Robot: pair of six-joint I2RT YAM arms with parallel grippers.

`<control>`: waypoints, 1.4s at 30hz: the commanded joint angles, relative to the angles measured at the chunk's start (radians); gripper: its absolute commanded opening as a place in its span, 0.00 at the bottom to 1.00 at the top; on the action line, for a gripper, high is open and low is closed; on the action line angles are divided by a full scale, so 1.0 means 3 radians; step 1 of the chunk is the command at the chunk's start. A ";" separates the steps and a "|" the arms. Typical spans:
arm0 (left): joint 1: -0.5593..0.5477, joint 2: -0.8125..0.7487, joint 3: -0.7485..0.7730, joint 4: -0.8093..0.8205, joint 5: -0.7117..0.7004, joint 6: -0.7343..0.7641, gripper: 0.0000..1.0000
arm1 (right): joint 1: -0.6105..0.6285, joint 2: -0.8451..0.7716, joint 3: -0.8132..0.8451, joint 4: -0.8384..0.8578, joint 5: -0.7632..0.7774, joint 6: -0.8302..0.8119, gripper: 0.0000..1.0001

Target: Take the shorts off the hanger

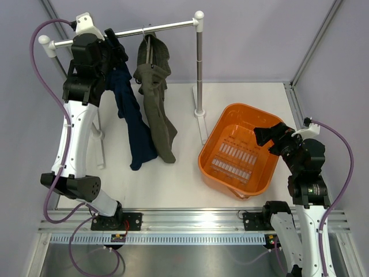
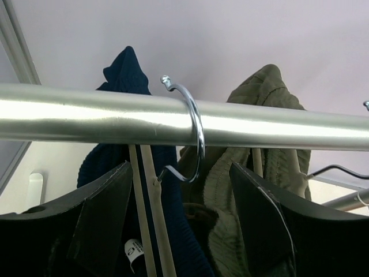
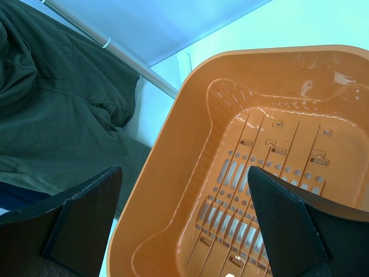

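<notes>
The olive-green shorts (image 1: 157, 98) hang bunched from the rack bar (image 1: 167, 26), next to a navy garment (image 1: 131, 118). My left gripper (image 1: 115, 51) is raised to the bar at the navy garment's top. In the left wrist view a chrome hanger hook (image 2: 198, 130) loops over the bar (image 2: 86, 118). Its cream neck (image 2: 151, 219), navy cloth and a fold of the shorts (image 2: 262, 92) lie between the spread fingers (image 2: 106, 213), which touch nothing. My right gripper (image 1: 264, 136) hovers open over the orange basket (image 1: 219, 138), with nothing in it. The shorts (image 3: 57, 109) show at the right wrist view's left.
The rack's upright post (image 1: 199, 69) stands between the garments and the basket. The basket's slotted floor (image 3: 271, 173) lies under my right gripper (image 3: 184, 225). A second thin hanger wire (image 2: 340, 170) shows at the far right of the bar. Frame rails border the white table.
</notes>
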 commanded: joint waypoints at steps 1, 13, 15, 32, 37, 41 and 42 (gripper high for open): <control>0.0000 0.0040 0.0146 0.0078 -0.0139 0.0084 0.72 | -0.0015 0.0009 0.0066 0.0017 -0.0094 -0.0054 0.99; 0.0000 0.0142 0.0126 0.0017 -0.0154 0.0120 0.67 | -0.0015 0.0055 0.0025 0.0042 -0.0099 -0.0080 0.99; 0.0000 0.0152 0.0121 -0.0003 -0.0159 0.0120 0.66 | -0.0015 0.0060 0.0025 0.0042 -0.0094 -0.0090 0.99; 0.0000 0.0270 0.0177 -0.0162 -0.0241 0.0197 0.39 | -0.0015 0.0039 0.0010 0.0007 -0.0119 -0.0105 0.99; 0.0010 0.0361 0.0356 -0.0330 -0.0236 0.0227 0.03 | -0.0015 0.0050 0.0030 -0.0004 -0.0155 -0.0100 0.99; 0.0010 0.0433 0.0759 -0.0591 -0.0185 0.0273 0.00 | -0.0015 0.0055 0.0056 -0.0024 -0.0181 -0.0100 0.99; 0.0010 0.0418 0.0811 -0.0592 -0.0175 0.0283 0.00 | -0.0015 0.0055 0.0056 -0.0024 -0.0186 -0.0105 0.99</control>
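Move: The navy shorts' hanger hook stands just in front of the left fingers; the wire neck they will shut on is some 2 cm ahead, 1 cm to the left and 3 cm below. The rail crosses about 3 cm ahead, 1 cm higher. The navy shorts hang about 3 cm ahead, their middle some 20 cm down; the olive shorts hang alongside, about 10 cm to the right. From the right hand, the neck is roughly 20 cm ahead, 50 cm left and 15 cm up. The left fingers end up pinching the wire neck of the navy shorts' hanger just beneath the rail. The hand first sinks some 3 cm while easing about 2 cm forward and slightly left, tipping down by under 10 degrees, its fingers still well apart; then they shut almost fully around the wire. ##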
